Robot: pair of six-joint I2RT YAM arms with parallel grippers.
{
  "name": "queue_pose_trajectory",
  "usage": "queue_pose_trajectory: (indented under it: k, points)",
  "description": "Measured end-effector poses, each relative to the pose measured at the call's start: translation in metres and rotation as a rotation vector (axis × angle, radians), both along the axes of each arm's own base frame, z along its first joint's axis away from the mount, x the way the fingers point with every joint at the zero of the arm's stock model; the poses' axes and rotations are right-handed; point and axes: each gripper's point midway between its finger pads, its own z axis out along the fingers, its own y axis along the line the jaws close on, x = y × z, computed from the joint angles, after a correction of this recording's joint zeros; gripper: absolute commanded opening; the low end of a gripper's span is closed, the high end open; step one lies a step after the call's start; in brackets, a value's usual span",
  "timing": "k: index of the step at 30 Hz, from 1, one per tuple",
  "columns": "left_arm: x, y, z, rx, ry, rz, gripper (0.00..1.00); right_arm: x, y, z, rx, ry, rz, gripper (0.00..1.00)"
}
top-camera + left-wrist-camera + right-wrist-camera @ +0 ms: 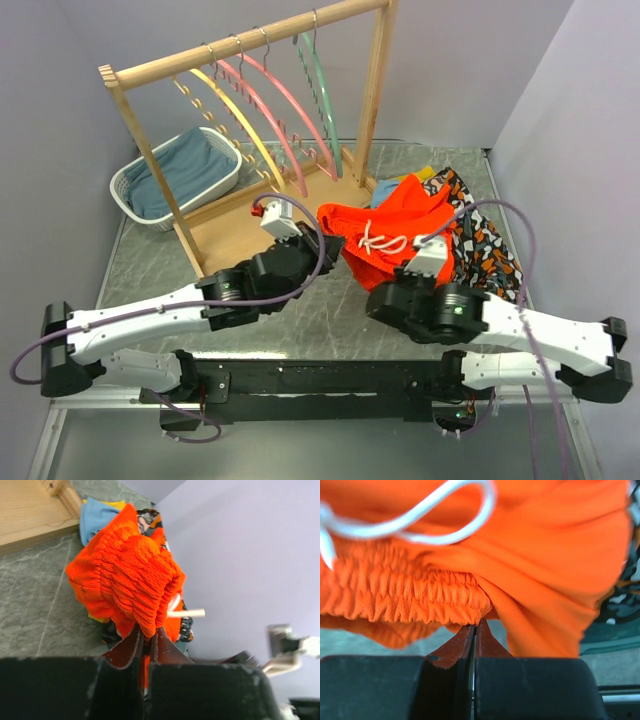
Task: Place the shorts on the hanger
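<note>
The bright orange-red shorts [400, 225] are held up bunched above the table's middle right, their white drawstring [380, 240] on top. My left gripper [325, 238] is shut on the left end of the gathered waistband [130, 565], and fabric shows between its closed fingers [146, 632]. At the front of the shorts [545, 555], my right gripper [418, 252] is shut, its tips [476, 626] pinching the waistband's lower edge. The pale mint-green hanger [322, 100] hangs at the right end of the wooden rack, apart from both grippers.
The wooden rack [250, 50] also carries two pink hangers [290, 110] and a yellow hanger [240, 120]. A white basket [125, 190] with blue cloth stands at back left. A black, orange and white patterned garment [485, 245] and a light blue cloth [97, 517] lie by the shorts.
</note>
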Motion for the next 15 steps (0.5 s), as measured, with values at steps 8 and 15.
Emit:
queue_pose_trajectory:
  k: [8, 15]
  points:
    - [-0.024, 0.023, 0.032, -0.015, -0.054, -0.112, 0.01, 0.005, -0.009, 0.124, 0.212, -0.172, 0.068, 0.00]
    - [-0.049, 0.051, 0.062, -0.045, -0.114, -0.206, 0.01, 0.010, 0.010, 0.234, 0.300, -0.320, 0.214, 0.00]
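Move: Each hand holds the orange shorts by the waistband, the left about 13 cm to the left of the right and 12 cm higher. From the left hand, the left pink hanger's middle is some 22 cm ahead, 13 cm left and a little higher; the yellow hanger is about 6 cm left of it, level with it. From the right hand, that pink hanger is about 25 cm ahead, 26 left and 17 up; the patterned garment is 12 cm ahead, 18 right and 14 below. Both hands keep their pinch on the waistband and raise the shorts between them. The right hand does most of it, climbing fast and nearly straight up by about 24 cm while its wrist tips the fingers upward and rolls left side up. The left hand rises some 6 cm, drawing back and to the left about as far and turning slightly clockwise. ##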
